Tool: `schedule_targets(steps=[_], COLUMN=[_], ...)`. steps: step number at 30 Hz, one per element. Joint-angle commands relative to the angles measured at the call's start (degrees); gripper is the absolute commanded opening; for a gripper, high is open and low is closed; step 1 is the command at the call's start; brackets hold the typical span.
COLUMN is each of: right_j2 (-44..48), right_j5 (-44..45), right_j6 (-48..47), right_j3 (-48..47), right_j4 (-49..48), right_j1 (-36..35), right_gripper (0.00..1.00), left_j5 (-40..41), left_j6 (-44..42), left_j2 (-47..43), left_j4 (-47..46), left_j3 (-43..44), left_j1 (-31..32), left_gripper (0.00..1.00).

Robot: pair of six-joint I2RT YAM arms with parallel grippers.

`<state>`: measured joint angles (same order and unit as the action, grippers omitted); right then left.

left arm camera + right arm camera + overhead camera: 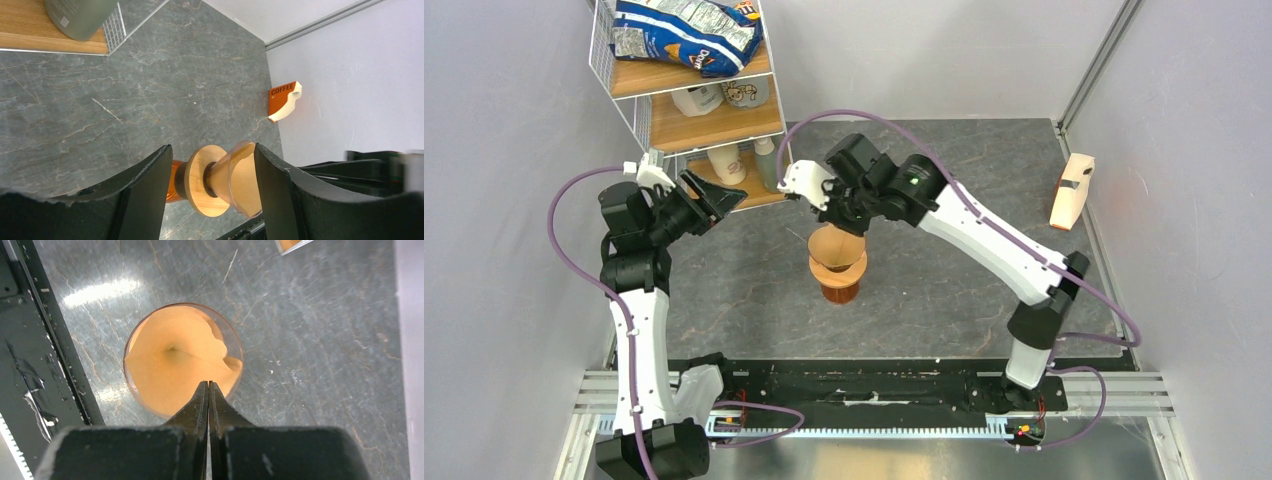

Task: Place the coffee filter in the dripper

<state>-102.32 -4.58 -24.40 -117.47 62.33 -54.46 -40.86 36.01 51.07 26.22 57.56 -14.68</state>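
Note:
The tan paper coffee filter (175,360) lies opened as a cone inside the clear glass funnel of the dripper, whose light-wood ring (200,180) rests on an amber glass vessel (839,290) at mid-table. From above, the filter (834,245) fills the funnel, with one folded edge at its far side. My right gripper (208,383) hangs just over the funnel's far rim, shut, with nothing visible between its fingers. My left gripper (212,146) stands open well to the left, near the shelf, and looks sideways at the dripper between its fingers (150,190).
A wire shelf (689,90) with a snack bag, bottles and cups stands at the back left, close to my left gripper (719,195). A pale wooden stand marked COFFEE (284,100) leans at the right wall. A black rail (864,385) runs along the near edge.

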Motion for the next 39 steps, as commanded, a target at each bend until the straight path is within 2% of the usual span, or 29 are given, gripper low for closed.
schedule_targets(steps=[1,4,9,13,17,21,22,24,28,32,36,39], right_j2=[8.2,12.6,21.5,28.7,36.2,41.2,42.0,42.9,42.5,41.7,41.2,41.1], right_j5=[1.9,1.3,-2.8,-5.7,-8.1,-8.8,-9.6,-9.6,-11.0,-10.6,-11.0,-11.8], right_j6=[2.4,4.6,9.1,12.8,17.0,22.8,23.7,26.5,29.1,29.6,30.2,30.3], right_j3=[-1.4,0.8,9.0,18.0,30.1,40.9,43.5,48.1,54.8,58.9,62.0,62.1], right_j4=[-4.2,-5.4,-8.9,-11.9,-14.7,-18.6,-19.4,-21.3,-25.6,-30.1,-33.4,-33.5], right_j1=[1.4,4.6,14.4,23.0,30.7,37.5,39.4,42.1,47.2,48.9,49.0,48.9], right_gripper=[0.01,0.0,0.0,0.0,0.02,0.21,0.29,0.43,0.64,0.85,0.93,0.94], left_j5=[0.2,0.1,-1.5,2.3,8.8,11.9,11.6,13.6,21.1,26.3,29.3,30.5], left_j6=[-7.9,-12.2,-21.2,-31.4,-38.4,-41.6,-41.7,-40.5,-38.8,-37.5,-36.5,-36.5], left_j2=[0.5,2.5,8.6,14.3,19.6,21.2,20.9,19.8,17.4,13.4,11.9,11.5], left_j4=[2.5,5.9,12.5,19.7,26.4,27.2,26.1,23.2,18.2,11.7,9.2,9.0], left_j3=[4.6,7.9,14.9,22.2,28.4,28.6,27.5,23.6,14.4,4.6,0.3,-0.1], left_j1=[-0.4,-0.3,0.7,5.8,12.1,18.1,18.3,19.0,19.7,19.7,19.7,19.7], left_gripper=[0.7,0.74,0.81,0.88,0.9,0.91,0.92,0.92,0.93,0.94,0.94,0.94])
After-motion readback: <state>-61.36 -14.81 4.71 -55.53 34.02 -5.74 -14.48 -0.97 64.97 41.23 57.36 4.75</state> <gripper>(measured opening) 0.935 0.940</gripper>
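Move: The filter already sits in the dripper, about 12 cm below the right hand's shut fingers and roughly 1 cm to their left; the carafe stands straight under it, some 23 cm below the hand. The green bottle on the shelf is about 17 cm ahead and 12 cm left; the coffee box about 15 cm ahead and 42 cm right. From the left hand the filter lies some 17 cm right, 3 cm back and 15 cm down. Up and to the right in a wide arc, the right hand leaves the already cleared filter and dripper: it climbs about 10 cm, then sinks well below its starting height, ending some 28 cm to the right, turning clockwise and opening its shut fingers wide on the way down. The left hand, empty, loops briefly forward and right and back, then drops about 14 cm net, rolling its left side up and opening fully. ##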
